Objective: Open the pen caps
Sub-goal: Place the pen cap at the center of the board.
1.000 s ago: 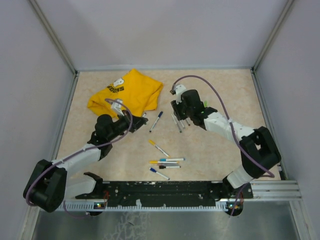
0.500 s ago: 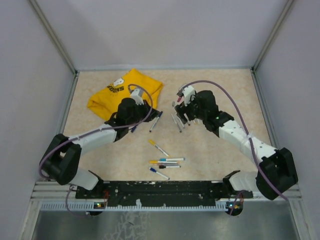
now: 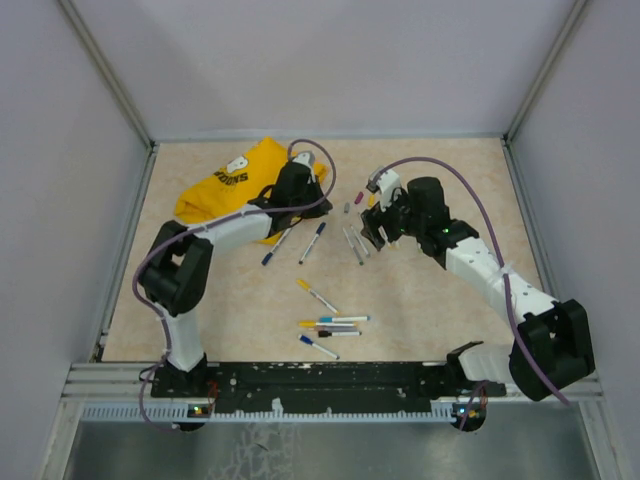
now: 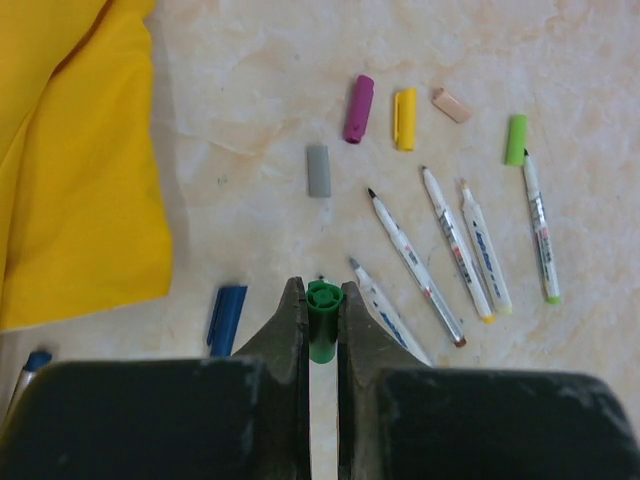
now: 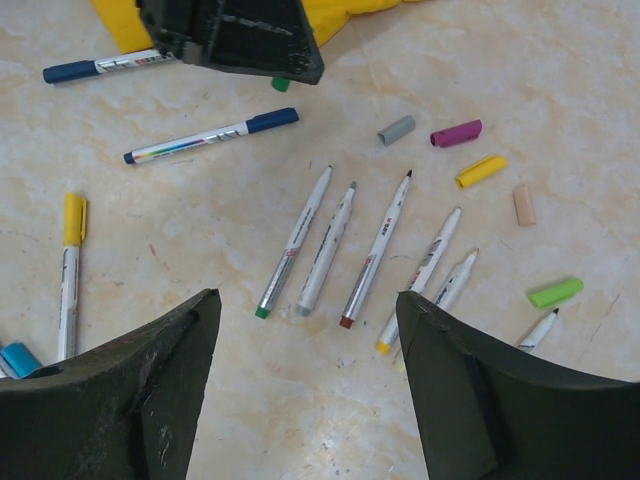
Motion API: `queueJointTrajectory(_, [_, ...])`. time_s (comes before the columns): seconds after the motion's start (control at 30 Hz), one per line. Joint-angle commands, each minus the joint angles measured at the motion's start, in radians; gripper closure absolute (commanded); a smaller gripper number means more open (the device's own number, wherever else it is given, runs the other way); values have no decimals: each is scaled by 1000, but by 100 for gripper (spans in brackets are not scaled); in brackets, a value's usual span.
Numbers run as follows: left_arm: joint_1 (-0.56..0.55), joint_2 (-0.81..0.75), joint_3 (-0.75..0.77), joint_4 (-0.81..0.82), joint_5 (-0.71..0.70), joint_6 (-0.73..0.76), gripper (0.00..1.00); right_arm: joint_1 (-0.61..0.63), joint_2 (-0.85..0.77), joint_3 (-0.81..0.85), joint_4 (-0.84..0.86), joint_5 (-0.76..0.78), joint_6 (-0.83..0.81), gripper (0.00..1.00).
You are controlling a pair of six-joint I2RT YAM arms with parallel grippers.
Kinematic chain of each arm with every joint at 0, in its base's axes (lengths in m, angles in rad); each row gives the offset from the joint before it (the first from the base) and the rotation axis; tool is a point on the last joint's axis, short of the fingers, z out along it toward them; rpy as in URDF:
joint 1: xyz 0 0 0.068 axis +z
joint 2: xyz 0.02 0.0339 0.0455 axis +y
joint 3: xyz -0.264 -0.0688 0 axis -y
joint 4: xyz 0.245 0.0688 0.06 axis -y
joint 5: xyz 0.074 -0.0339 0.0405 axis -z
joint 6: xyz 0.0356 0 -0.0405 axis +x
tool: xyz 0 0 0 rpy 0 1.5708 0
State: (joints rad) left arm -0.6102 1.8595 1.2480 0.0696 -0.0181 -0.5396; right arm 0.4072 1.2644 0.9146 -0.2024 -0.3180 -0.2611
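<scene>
My left gripper (image 4: 323, 300) is shut on a dark green pen cap (image 4: 323, 322), held above the table beside the yellow T-shirt. Ahead of it lie loose pen caps: grey (image 4: 318, 170), purple (image 4: 358, 108), yellow (image 4: 404, 118), peach (image 4: 451, 104) and light green (image 4: 516, 139). Several uncapped pens (image 5: 375, 250) lie side by side, among them one with a green end (image 5: 293, 243). My right gripper (image 5: 306, 305) hangs open and empty well above the pens. In the top view the left gripper (image 3: 310, 205) and the right gripper (image 3: 375, 225) flank these pens (image 3: 355, 242).
The yellow T-shirt (image 3: 230, 190) lies crumpled at the back left. Two capped blue pens (image 3: 313, 242) (image 3: 275, 247) lie near it. Several more capped pens (image 3: 325, 325) sit in a loose cluster towards the front. Grey walls close in the table on three sides.
My left arm swung back and to the right, carrying the green cap to the T-shirt's right edge. My right gripper shifted slightly right and its jaws spread wide.
</scene>
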Motion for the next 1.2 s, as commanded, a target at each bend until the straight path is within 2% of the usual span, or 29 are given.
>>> queueJointTrajectory(0.0, [-2,109,160,-130,-50,23,100,-15,-30,18,26,-24,-7,29])
queueJointTrajectory(0.33, [-2,305,365,-204,-39,27,98,-19,-28,13,35,-9,-1,29])
queueJointTrajectory(0.43, [-2,350,407,-227,-38,30,95,-21,-29,12,36,-9,-1,29])
queueJointTrajectory(0.5, [-2,364,414,-232,-44,28,88,-21,-30,12,37,-7,-1,29])
queueJointTrajectory(0.87, [-1,387,434,-242,-50,26,77,-21,-28,10,40,-3,2,29])
queueJointTrajectory(0.97, [0,386,433,-244,-56,24,67,-22,-27,10,42,0,3,29])
queueJointTrajectory(1.17, [0,360,430,-252,-65,26,65,-24,-26,9,42,1,6,29])
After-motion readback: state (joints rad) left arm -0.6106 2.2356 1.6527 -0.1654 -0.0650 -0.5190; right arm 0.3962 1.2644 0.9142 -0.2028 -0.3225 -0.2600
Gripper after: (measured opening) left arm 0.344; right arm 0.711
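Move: The green cap held in the left fingers goes down on bare board about 6 cm ahead, 3 cm right and 9 cm below that hand. The gray cap lies at the same depth, 7 cm ahead and 6 cm right of the hand; the purple cap lies some 9 cm ahead and 10 cm right. The blue-capped pen is about 2 cm back and 3 cm left. From the right hand the spot lies roughly 14 cm ahead, 15 cm left and 15 cm below. Lower the left gripper about 8 cm, reaching some 5 cm forward and slightly right on the way down, with the green cap still pinched, to the bare board just left of the gray cap. Let the fingers tip about 10 degrees steeper, then, near the bottom, open them partway to let go of the cap and keep them around it. ##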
